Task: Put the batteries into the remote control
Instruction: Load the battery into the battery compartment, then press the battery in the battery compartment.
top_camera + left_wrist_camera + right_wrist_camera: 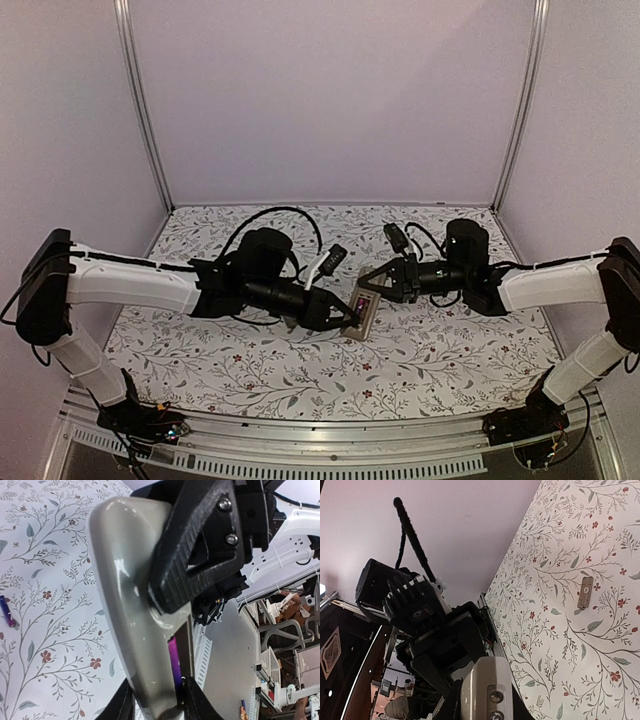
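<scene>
The remote control (361,311) hangs above the table's middle, held at its far end by the right gripper. In the left wrist view its tan-grey back (132,605) faces me with the compartment open, and one purple battery (174,667) lies inside. My left gripper (160,704) has a finger on each side of the remote's near end. A black finger (200,555) of the right gripper presses on the far end. In the right wrist view the remote's whitish face (487,690) sits between the right gripper's (487,702) fingers. A second purple battery (8,611) lies on the cloth.
A small flat grey cover piece (585,592) lies on the floral cloth (250,370). The left arm's black wrist (420,625) is close in front of the right gripper. Pale walls enclose the table on three sides, and a metal rail (330,440) runs along the near edge.
</scene>
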Robot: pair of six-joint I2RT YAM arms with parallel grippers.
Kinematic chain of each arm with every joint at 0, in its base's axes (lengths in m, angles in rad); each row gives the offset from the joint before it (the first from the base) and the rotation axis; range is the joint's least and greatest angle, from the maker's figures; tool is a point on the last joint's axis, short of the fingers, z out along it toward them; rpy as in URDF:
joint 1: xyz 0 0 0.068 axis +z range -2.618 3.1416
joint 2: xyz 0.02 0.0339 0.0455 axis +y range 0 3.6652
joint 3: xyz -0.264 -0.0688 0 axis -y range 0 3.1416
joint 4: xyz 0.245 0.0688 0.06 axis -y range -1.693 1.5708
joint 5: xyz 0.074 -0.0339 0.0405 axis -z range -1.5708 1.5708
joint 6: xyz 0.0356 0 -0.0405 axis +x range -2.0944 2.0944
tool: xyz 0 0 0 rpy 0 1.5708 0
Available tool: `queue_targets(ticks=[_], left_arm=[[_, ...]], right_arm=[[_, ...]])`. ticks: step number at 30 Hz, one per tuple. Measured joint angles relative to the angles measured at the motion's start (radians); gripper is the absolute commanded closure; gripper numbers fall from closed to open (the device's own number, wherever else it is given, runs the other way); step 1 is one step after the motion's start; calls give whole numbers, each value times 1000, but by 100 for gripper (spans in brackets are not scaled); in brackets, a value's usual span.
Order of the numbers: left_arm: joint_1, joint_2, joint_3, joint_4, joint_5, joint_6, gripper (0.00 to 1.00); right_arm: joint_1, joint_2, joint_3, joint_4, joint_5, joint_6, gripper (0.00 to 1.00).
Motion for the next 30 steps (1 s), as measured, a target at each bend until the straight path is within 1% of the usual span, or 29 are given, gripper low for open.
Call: queue_targets(ticks=[3, 9, 10, 12, 14, 21, 27, 30], left_arm=[[0, 3, 18, -19, -6, -40, 73], [0, 21, 63, -77, -26, -68, 71], [0, 22, 69, -87, -30, -68, 68], [-2, 23, 79, -106, -45, -59, 56], [-4, 22, 85, -122, -72, -44, 50], [-26, 15, 126, -210, -187, 29, 41], [-37, 25, 209, -286, -272, 65, 39], [-42, 49, 255, -315, -300, 72, 44]], right_arm=[[0, -25, 0, -27, 15, -34, 100], [-1, -54, 0, -83, 49, -63, 100], [-1, -56, 0, -88, 55, -65, 100], [-1, -60, 3, -102, 64, -67, 100], [-1, -63, 8, -120, 72, -70, 100], [1, -66, 36, -190, 83, -96, 100], [3, -80, 56, -227, 87, -122, 100], [7, -80, 60, -243, 90, -130, 100]])
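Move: The battery in the remote's compartment sits right at the left fingertips, about 2 cm to their right and 1 cm ahead. The loose battery lies on the table some 16 cm ahead of the left hand, 1 cm right and 16 cm below; the cover, roughly 14 cm ahead, 13 cm left and equally low. From the right hand, gripping the remote's far end, the compartment battery is about 4 cm back, 1 cm left and 3 cm lower. The remote and the battery in it, nipped between the left fingertips, are let go as these open to rather over half. The left hand slides its reach forward about 4 cm along the remote towards the right gripper, rising some 2 cm late on, fingertips tipping down and swinging forward about 10 degrees. The right hand keeps its grip, shifting only about a centimetre. ##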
